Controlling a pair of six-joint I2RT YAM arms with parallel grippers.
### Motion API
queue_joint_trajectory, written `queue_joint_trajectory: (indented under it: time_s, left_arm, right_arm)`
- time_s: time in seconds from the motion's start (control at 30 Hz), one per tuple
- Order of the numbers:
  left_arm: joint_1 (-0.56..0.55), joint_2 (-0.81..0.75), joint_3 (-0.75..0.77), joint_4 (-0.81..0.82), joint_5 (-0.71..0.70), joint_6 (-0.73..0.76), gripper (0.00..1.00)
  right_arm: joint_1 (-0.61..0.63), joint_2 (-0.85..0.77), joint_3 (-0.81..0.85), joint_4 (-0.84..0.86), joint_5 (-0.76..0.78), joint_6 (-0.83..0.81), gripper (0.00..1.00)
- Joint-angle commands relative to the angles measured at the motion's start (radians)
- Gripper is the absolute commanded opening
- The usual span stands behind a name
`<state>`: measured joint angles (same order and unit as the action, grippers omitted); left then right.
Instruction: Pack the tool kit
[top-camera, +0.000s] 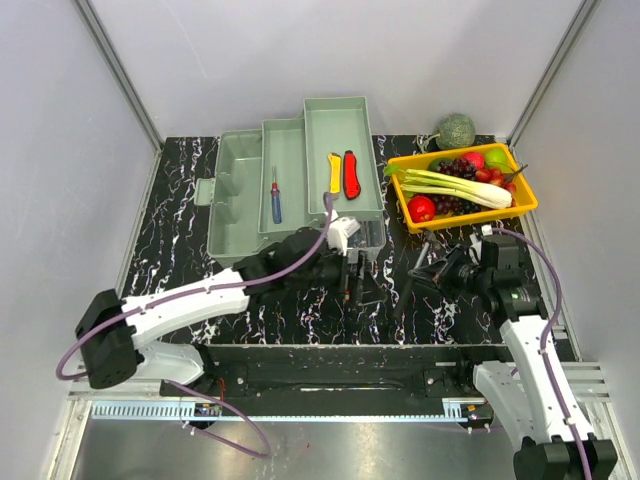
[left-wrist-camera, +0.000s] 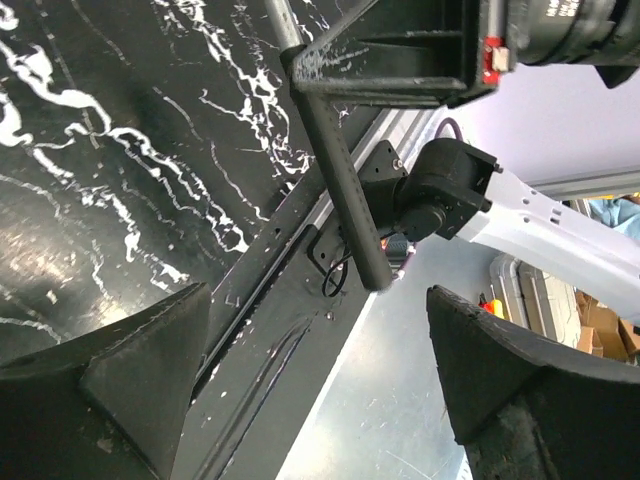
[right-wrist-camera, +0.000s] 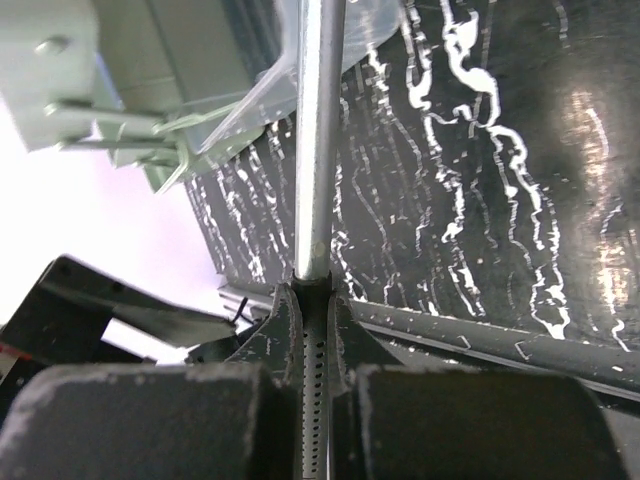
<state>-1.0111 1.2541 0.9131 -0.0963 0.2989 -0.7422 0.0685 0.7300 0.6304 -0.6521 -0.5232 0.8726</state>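
Note:
The pale grey-green toolbox (top-camera: 240, 190) stands open at the back, trays fanned out. A blue screwdriver (top-camera: 275, 200) lies in the middle tray. A yellow knife (top-camera: 334, 172) and a red knife (top-camera: 351, 173) lie in the right tray. My right gripper (top-camera: 428, 272) (right-wrist-camera: 310, 290) is shut on the hammer's black perforated handle (right-wrist-camera: 312, 360). The hammer's metal shaft (right-wrist-camera: 320, 130) points at the orange-yellow fruit tray. My left gripper (top-camera: 352, 283) (left-wrist-camera: 318, 300) is open, just short of the handle's free end (left-wrist-camera: 350, 200), touching nothing.
An orange-yellow tray (top-camera: 525, 205) of fruit and vegetables stands at the back right, with a green melon (top-camera: 455, 130) behind it. Grey walls close in both sides. The black rail (top-camera: 330, 365) carrying the arm bases runs along the table's near edge.

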Motion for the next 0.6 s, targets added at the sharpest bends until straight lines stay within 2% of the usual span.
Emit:
queue_joint_trajectory:
  time_s: [0.0, 0.13, 0.33, 0.43, 0.53, 0.57]
  left_arm:
    - [-0.055, 0.091, 0.139, 0.092, -0.072, 0.004, 0.91]
    - [-0.084, 0.175, 0.214, 0.092, -0.051, -0.002, 0.88]
    - [-0.115, 0.263, 0.308, 0.098, -0.023, -0.020, 0.77]
    - [-0.119, 0.286, 0.323, 0.066, -0.012, -0.025, 0.65]
    - [-0.122, 0.298, 0.336, 0.038, -0.004, -0.017, 0.46]
    - [-0.123, 0.303, 0.337, 0.030, -0.006, -0.013, 0.37]
  right_arm:
    - [0.007, -0.087, 0.094, 0.009, -0.118, -0.004, 0.00]
    - [0.005, -0.158, 0.117, 0.008, -0.158, -0.001, 0.00]
    - [0.005, -0.196, 0.121, 0.025, -0.193, 0.009, 0.00]
    - [0.005, -0.205, 0.121, 0.042, -0.202, 0.014, 0.00]
    - [0.005, -0.213, 0.123, 0.052, -0.207, 0.023, 0.00]
    - [0.005, -0.213, 0.126, 0.054, -0.207, 0.025, 0.00]
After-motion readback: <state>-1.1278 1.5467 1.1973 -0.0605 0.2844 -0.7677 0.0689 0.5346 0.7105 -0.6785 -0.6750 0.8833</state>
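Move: My right hand holds the hammer at its handle. From my open left hand, the free part of the hammer handle is about 9 cm to the right, 1 cm ahead and 5 cm lower. From that same hand, the upper tray is some 24 cm ahead and 5 cm left, and the yellow crate 21 cm ahead and 19 cm right. My left fingers lie about 10 cm left of my right hand, 5 cm back and slightly higher. I lift the hammer about 7 cm with my right hand, drawing it back some 3 cm and tipping its fingers up roughly 15 degrees, with its grip kept shut, then hold it there. Meanwhile I slide my left hand about 8 cm right and slightly up, slowing as its fingers come to either side of the free handle below my right fingers and close to about half open. ##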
